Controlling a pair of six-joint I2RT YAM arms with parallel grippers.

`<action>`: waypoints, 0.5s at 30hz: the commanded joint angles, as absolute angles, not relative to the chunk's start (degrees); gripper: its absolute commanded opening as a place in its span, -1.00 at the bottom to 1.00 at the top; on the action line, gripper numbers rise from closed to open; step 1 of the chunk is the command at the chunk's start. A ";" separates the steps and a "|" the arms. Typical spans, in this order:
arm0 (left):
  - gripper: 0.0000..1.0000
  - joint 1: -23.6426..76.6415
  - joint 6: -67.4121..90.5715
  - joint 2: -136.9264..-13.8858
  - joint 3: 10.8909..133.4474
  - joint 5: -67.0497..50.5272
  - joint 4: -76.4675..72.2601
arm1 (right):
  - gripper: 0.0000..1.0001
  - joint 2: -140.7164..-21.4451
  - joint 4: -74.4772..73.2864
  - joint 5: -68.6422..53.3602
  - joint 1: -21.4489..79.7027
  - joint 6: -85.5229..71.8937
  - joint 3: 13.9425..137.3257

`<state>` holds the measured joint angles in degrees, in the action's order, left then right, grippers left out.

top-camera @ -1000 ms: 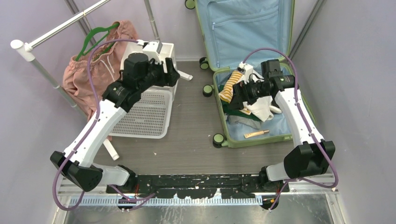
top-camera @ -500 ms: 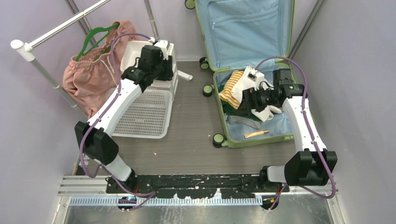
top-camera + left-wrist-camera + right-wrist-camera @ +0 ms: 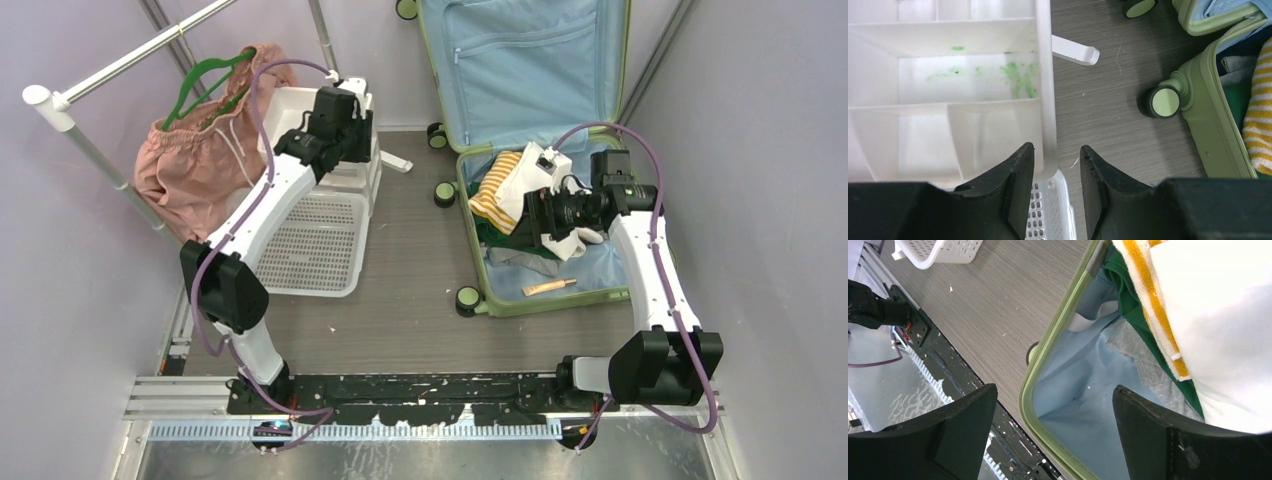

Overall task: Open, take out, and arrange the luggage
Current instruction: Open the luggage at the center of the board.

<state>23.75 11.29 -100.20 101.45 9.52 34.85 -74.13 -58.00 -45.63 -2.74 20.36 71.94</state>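
The light-green luggage [image 3: 545, 301] lies open at the right, its blue-lined lid leaning on the back wall. Its base holds a yellow-striped cloth [image 3: 497, 188], a white garment [image 3: 1218, 340], green and grey clothes and a small tube [image 3: 548, 287]. My right gripper [image 3: 530, 222] hovers wide open over the base. In the right wrist view the green rim [image 3: 1048, 365] and bare blue lining lie between its fingers, which hold nothing. My left gripper [image 3: 358, 148] is over the white drawer unit. In the left wrist view its jaws [image 3: 1056, 165] stand partly open around the unit's right wall without touching it.
The white drawer unit [image 3: 300, 105] stands at the back, with a white perforated basket [image 3: 315, 250] in front of it. A pink garment [image 3: 195, 150] hangs on a green hanger from the rail [image 3: 110, 65] at left. A white plastic piece [image 3: 1074, 50] lies on the floor beside a luggage wheel [image 3: 1164, 101].
My left arm has stretched farther back over the drawer unit and its jaws have narrowed. My right gripper has shifted slightly to the right over the clothes, still open.
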 commanded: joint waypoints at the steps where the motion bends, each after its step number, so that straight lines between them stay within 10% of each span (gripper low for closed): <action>1: -0.22 23.39 10.61 -102.60 106.38 8.37 35.70 | 0.81 -72.58 -55.95 -48.21 -2.99 19.52 71.40; 15: -1.00 24.41 18.66 -105.00 113.40 1.96 41.57 | 0.83 -70.60 -54.64 -49.09 -3.38 19.04 69.70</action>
<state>23.16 13.98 -105.75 108.81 6.39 40.42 -72.73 -56.93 -46.92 -3.03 19.53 69.34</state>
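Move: The left hand stands above the near-right corner of the white drawer unit; the spot on its right-hand rim is about 1 cm ahead, roughly 1 cm left and 1 cm below. The white basket's middle is some 17 cm back, 13 cm left and 20 cm below, the open luggage's middle wheel about 8 cm back and 16 cm right, 17 cm below. From the right hand the rim spot lies roughly 18 cm ahead, 30 cm left and 4 cm higher. The left fingers straddle the near end of the drawer unit's right-hand rim and close from under half open to almost shut, pinching its thin wall. Meanwhile the hand eases about 1 cm each forward, down and to its right, towards the rim, then backs off slightly while the wrist tips down some 5 degrees. ##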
